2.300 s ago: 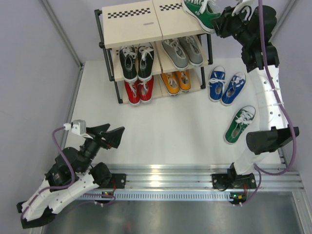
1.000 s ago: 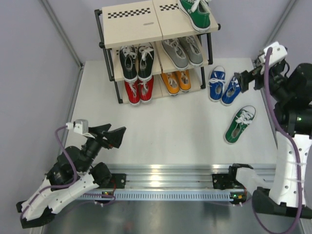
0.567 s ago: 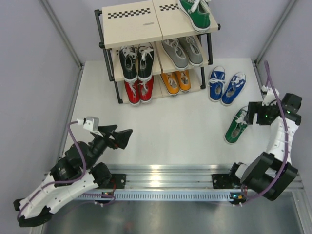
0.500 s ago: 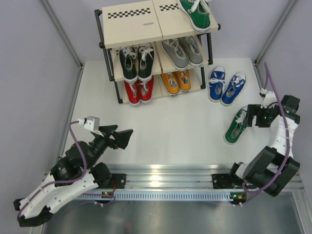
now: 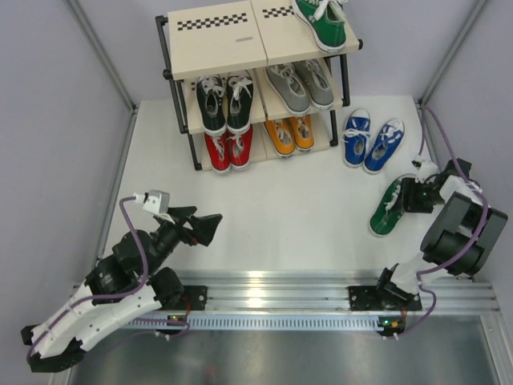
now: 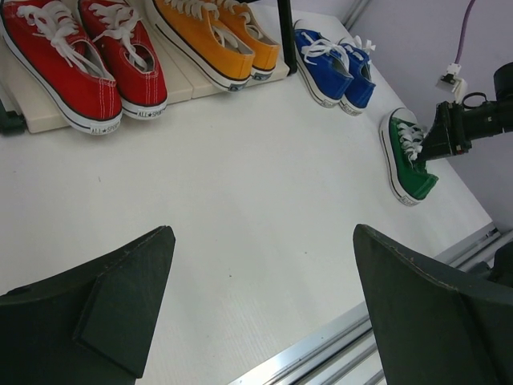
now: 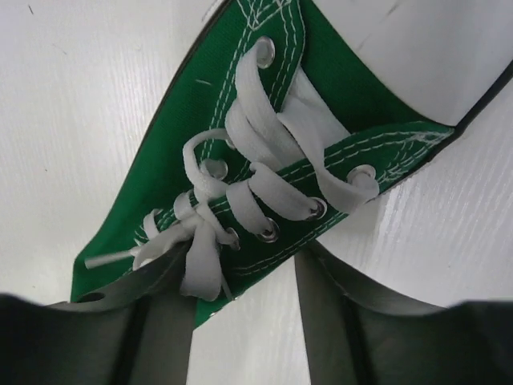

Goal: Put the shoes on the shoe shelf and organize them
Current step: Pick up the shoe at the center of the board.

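Note:
One green shoe [image 5: 390, 207] [image 6: 405, 156] [image 7: 240, 120] lies on the white table at the right. My right gripper [image 5: 406, 196] [image 7: 240, 265] is down at its laced side, one finger under the laces and the other against the outer edge, both touching it. The other green shoe [image 5: 325, 22] rests on top of the shoe shelf [image 5: 216, 48]. The blue pair [image 5: 373, 140] [image 6: 333, 60] stands on the table right of the shelf. My left gripper [image 5: 204, 224] [image 6: 263, 233] hovers open and empty at the near left.
The shelf holds a black pair [image 5: 224, 100] and a grey pair [image 5: 300, 84] on the middle tier, and a red pair [image 5: 228, 148] [image 6: 84, 64] and an orange pair [image 5: 290, 134] [image 6: 216, 40] on the bottom. A metal rail [image 5: 280, 289] runs along the near edge.
My right arm left the green shoe on the shelf top, swung down to the green shoe on the table, and its jaws opened wider. The left gripper edged slightly right.

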You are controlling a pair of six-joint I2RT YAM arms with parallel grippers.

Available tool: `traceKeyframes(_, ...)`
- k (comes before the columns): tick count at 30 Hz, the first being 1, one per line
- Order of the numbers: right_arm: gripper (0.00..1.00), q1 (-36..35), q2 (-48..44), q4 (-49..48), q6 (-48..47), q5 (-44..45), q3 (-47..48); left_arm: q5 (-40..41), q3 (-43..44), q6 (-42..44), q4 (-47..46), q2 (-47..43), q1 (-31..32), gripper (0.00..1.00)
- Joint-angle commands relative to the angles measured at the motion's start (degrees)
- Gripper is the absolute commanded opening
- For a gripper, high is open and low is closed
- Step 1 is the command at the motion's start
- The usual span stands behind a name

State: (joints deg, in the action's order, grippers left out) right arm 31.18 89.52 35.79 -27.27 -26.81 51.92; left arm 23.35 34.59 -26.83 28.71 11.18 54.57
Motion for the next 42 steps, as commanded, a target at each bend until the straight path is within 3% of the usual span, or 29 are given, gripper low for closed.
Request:
traceKeyframes(1,0.45,-0.9,2.1,-7.6,-1.8,3.4,1.3,-0.8,-0.1,0.9,-0.8,0.9,-0.2,0.98)
traceKeyframes(3,0.24,-0.9,1.5,-7.1,-2.3,2.0,1.8,-1.0,-0.1,0.8,-0.8,0.9,-0.1,0.98)
traceKeyframes(5,0.12,-0.8,0.3,-5.5,-3.1,-0.6,2.2,-1.4,-0.1,0.8,-0.9,0.9,-0.1,0.98)
traceKeyframes(6,0.0,-0.9,-1.0,-4.9,-3.7,-1.6,2.6,-1.4,-0.2,0.4,-1.3,0.8,-0.1,0.98)
traceKeyframes(13,0.0,-2.3,-8.2,11.6,-18.6,-13.1,6.8,-5.0,-2.9,-5.6,-7.4,3.1,-0.1,0.98)
traceKeyframes(14,0.0,-3.0,-8.9,16.6,-20.4,-15.1,7.3,-5.8,-4.3,-6.6,-11.4,3.8,-0.1,0.98)
traceKeyframes(19,0.0,-10.4,-16.9,22.9,-24.5,-16.3,6.6,-10.3,-9.3,-13.6,-26.7,11.3,-0.1,0.98)
traceKeyframes(25,0.0,-26.9,-23.5,20.6,-17.6,-18.4,5.9,-14.2,-14.2,-20.5,-49.3,26.1,-0.1,0.97)
traceKeyframes(30,0.0,-40.5,-20.0,17.6,-11.1,-24.2,9.2,-17.1,-10.6,-23.1,-56.2,40.1,-0.1,0.98)
traceKeyframes(34,0.0,-46.6,-16.7,15.5,-7.5,-27.4,12.1,-17.0,-11.0,-24.8,-60.8,44.4,-0.1,0.98)
traceKeyframes(42,0.0,-51.0,-13.0,15.5,-6.9,-33.2,15.1,-14.0,-12.4,-25.0,-64.8,47.4,-0.1,0.98)
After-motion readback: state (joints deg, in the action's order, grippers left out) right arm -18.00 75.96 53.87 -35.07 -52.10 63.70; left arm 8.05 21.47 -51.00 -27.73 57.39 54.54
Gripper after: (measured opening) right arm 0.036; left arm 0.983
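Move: The green shoe at the middle of the board lies right under the right hand's half-open fingers, its middle about 2 cm back, 2 cm left and 1 cm lower. Ahead of that hand, the nearer blue shoe stands some 19 cm out and 6 cm left, and the farther blue shoe about 22 cm out and 16 cm left, both near its height. From the left hand the green shoe is roughly 60 cm to the right, 14 cm ahead and 22 cm below. Shut the right gripper to pinch the green shoe's upper beside the laces, then lift it and sweep it about 29 cm left, rising some 14 cm and easing back a little, while turning the wrist roughly 60 degrees counter-clockwise. Meanwhile bring the left gripper, kept wide open, right and down and slightly forward towards the shoe's toe, tipping its fingers down. ##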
